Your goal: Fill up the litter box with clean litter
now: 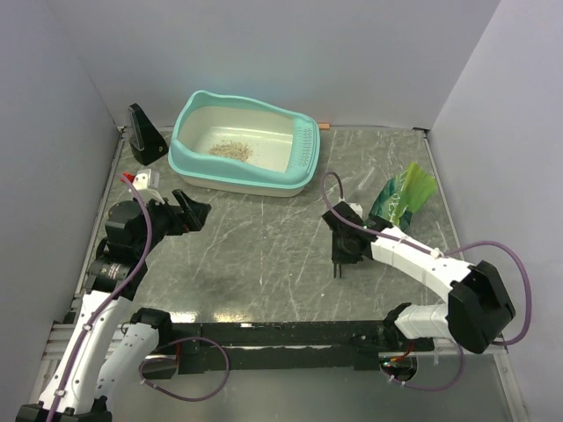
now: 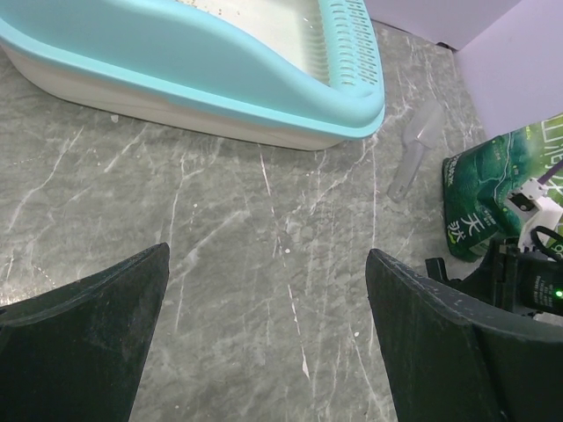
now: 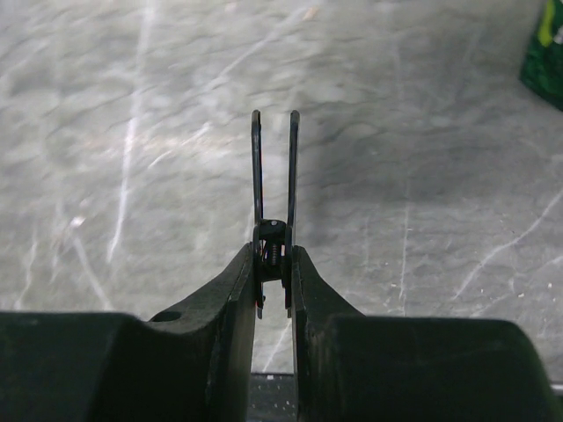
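Note:
The litter box (image 1: pixel 242 145), turquoise-rimmed and cream inside, stands at the back left of the table; its slotted end also shows in the left wrist view (image 2: pixel 347 53). A small patch of beige clean litter (image 1: pixel 231 149) lies on its floor. My left gripper (image 1: pixel 198 211) (image 2: pixel 266 251) hovers open over bare table in front of the box, holding nothing. At the table's middle right, my right gripper (image 1: pixel 341 255) (image 3: pixel 274 255) is shut on a thin black spring clip (image 3: pixel 256 158) whose two prongs point away from it.
A green printed pouch (image 1: pixel 403 195) (image 2: pixel 493 193) lies at the right, with a translucent scoop (image 1: pixel 368 180) (image 2: pixel 415 149) beside it. A black wedge-shaped object (image 1: pixel 145 134) stands at the back left corner. Grey walls close in three sides of the marbled table (image 1: pixel 264 255).

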`<state>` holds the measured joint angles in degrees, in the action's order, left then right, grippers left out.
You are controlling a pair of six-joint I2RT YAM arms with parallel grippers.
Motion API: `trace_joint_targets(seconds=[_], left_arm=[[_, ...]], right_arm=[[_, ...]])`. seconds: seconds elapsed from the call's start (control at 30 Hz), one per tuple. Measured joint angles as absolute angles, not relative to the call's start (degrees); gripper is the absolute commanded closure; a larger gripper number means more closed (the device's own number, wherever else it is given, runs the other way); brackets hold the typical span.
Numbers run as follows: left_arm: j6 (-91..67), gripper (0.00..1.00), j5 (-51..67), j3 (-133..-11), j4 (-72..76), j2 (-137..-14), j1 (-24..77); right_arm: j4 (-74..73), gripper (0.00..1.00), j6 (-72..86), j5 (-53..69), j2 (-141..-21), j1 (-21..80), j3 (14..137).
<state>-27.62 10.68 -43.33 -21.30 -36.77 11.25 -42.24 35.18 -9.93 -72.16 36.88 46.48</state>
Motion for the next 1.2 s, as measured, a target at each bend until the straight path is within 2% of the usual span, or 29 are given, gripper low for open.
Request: trace_joint_targets(seconds=[0.1,0.13,0.2,0.33,0.4,0.7,0.97,1.2], left_arm=[[-27.62,0.03,10.68,-43.33,-21.32,-37.04,11.25],[-27.62,0.03,10.68,-43.33,-21.34,-37.17,11.25],[-27.62,0.03,10.68,-43.33,-21.34,-37.36,11.25],[-27.62,0.03,10.7,-43.33,-21.56,-37.41,11.25],[-27.62,0.03,10.7,-43.33,-21.71,-37.41,11.25],[-27.57,0.03,10.74,-43.33,-21.76,-37.41,11.25],[-27.49,0.03,10.94,-43.33,-21.76,-37.34,11.25],[-27.49,0.03,11.68,-43.33,-21.74,-37.23,11.25]], right_arm=[[-42.22,1.0,37.91,-12.27,-74.81,36.86,46.48],[-42.17,0.86,38.5,-12.84,-75.55,36.82,46.48],[-42.11,0.65,39.51,-13.54,-76.6,36.71,46.48],[-41.8,0.44,40.64,-14.74,-77.21,36.6,46.46],[-41.76,0.36,40.86,-15.16,-77.17,36.6,46.48],[-47.57,0.31,40.97,-19.42,-72.62,36.56,49.04],[-56.34,0.3,41.06,-26.11,-63.31,34.04,62.61],[-58.28,0.31,37.36,-27.59,-60.29,21.02,65.91]])
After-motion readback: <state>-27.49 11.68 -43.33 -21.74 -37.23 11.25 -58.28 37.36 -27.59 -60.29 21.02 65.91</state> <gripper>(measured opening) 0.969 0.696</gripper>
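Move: The right hand still holds the black clip just above the table. The bare spot it goes to is about 1 cm ahead, 1 cm right and 3 cm down. The litter bag stands some 13 cm ahead and 13 cm right of this hand, its middle about 5 cm higher; the clear scoop lies about 17 cm ahead and 4 cm right, 3 cm lower. From the left hand, the clip's spot is roughly 32 cm right, 5 cm back and 23 cm down. Down about 2 cm first, the right hand sets the black clip on the bare table and opens its fingers from nearly shut to about two-thirds. It then climbs quickly some 16 cm, going forward and to the right towards the litter bag, the fingers tipping some 20 degrees forward-up and the hand turning clockwise. ##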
